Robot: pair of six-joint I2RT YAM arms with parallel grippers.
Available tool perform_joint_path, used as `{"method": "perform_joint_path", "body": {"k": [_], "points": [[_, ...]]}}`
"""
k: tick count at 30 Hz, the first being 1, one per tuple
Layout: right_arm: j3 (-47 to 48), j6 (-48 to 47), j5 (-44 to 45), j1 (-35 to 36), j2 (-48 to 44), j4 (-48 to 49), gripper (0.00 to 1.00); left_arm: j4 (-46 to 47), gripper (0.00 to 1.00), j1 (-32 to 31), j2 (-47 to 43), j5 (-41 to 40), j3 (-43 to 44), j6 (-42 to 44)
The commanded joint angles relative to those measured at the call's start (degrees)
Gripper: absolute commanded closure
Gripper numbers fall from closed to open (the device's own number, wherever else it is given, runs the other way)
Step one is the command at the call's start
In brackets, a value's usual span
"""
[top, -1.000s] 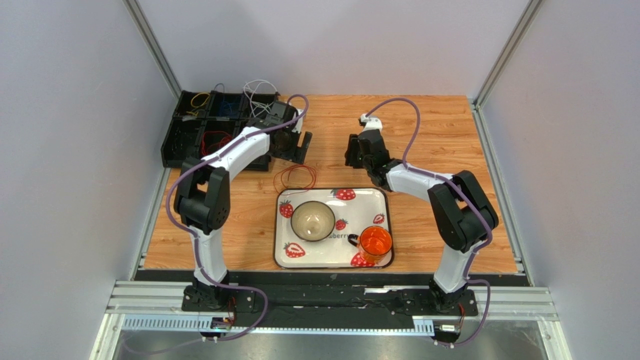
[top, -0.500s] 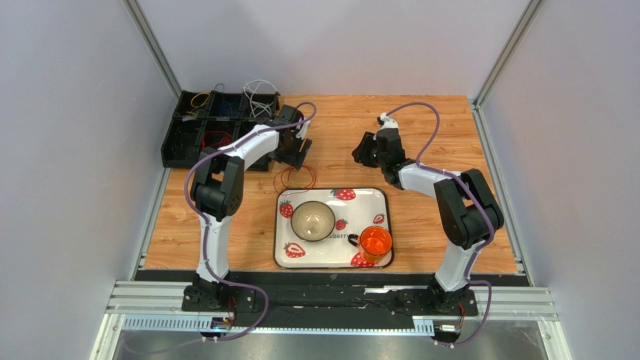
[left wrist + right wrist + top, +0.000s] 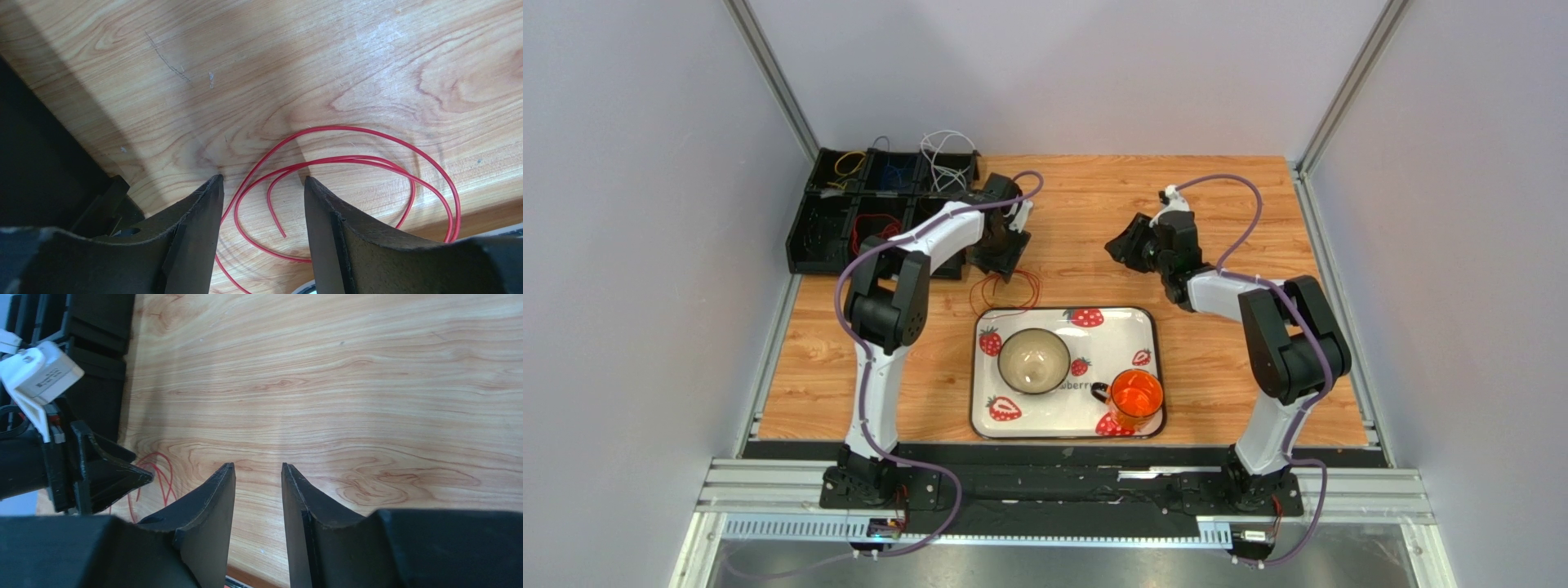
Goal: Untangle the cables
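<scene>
A thin red cable point(image 3: 1004, 292) lies in loose loops on the wooden table, just behind the tray. My left gripper point(image 3: 1009, 252) hangs low over its far side. In the left wrist view the jaws point(image 3: 261, 179) stand apart, and strands of the red cable point(image 3: 344, 127) lie on the wood between them, untouched. More cables sit in the black bins point(image 3: 844, 211): white point(image 3: 946, 147), yellow point(image 3: 848, 159) and red point(image 3: 874, 227). My right gripper point(image 3: 1127, 240) hovers over bare wood, open point(image 3: 258, 465) and holding nothing. The red cable point(image 3: 167, 481) shows at the left of its view.
A strawberry-print tray point(image 3: 1063, 316) sits in front of the cable. It carries a bowl point(image 3: 1035, 359) and an orange cup point(image 3: 1135, 397). The black bins fill the back left corner. Frame rails run along both table sides.
My left gripper has dropped almost straight down towards the red cable, and its jaws have narrowed. My right gripper has drawn back to the right and closed slightly.
</scene>
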Motion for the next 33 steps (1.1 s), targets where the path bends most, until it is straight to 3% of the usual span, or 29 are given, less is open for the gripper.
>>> {"method": "perform_joint_path", "body": {"k": [1, 8, 12, 13, 16, 18, 33], "points": [[-0.53, 1.14, -2.93, 0.02, -1.02, 5.66, 0.63, -1.69, 0.41, -0.29, 0.48, 1.09, 2.12, 0.77], [-0.79, 1.23, -3.2, -0.07, -1.11, 5.92, 0.64, -2.48, 0.51, -0.29, 1.27, 1.53, 3.17, 0.95], [-0.71, 1.23, -3.2, -0.07, -1.11, 5.92, 0.64, -3.09, 0.65, -0.37, 2.06, 2.05, 3.79, 1.04], [-0.71, 1.31, -3.2, -0.07, -1.2, 5.92, 0.64, -3.18, 0.8, -0.29, 2.24, 1.79, 3.97, 1.04], [-0.71, 1.32, -3.29, -0.16, -1.11, 5.92, 0.65, -3.62, 0.88, -0.29, 2.5, 1.88, 4.41, 1.04], [-0.71, 1.32, -3.29, -0.07, -1.02, 6.01, 0.65, -3.62, 0.98, -0.29, 2.42, 1.88, 4.41, 1.04], [-0.62, 1.93, -3.9, -0.51, -0.5, 6.45, 0.66, -3.88, 1.0, -0.29, -3.64, 7.06, 6.08, -2.12]]}}
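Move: The red cable's coil lies right under the left hand, its middle about 3 cm back, 3 cm to the right and 1 cm below; strands of its left side already run between the parted fingers. The black box is centred some 20 cm left and 13 cm ahead, the bowl about 6 cm right and 16 cm back, and the tray's middle 12 cm right and 18 cm back. From the right hand, the coil is roughly 17 cm left, 5 cm back and 7 cm lower. The left fingers close from a little over half open to fully shut and pinch the left-side strands of the red cable, the hand staying almost in place, low over the table and pointing down. Once shut, they keep the pinch and the hand eases about 1 cm to the right, away from the black box, just starting to lift. ##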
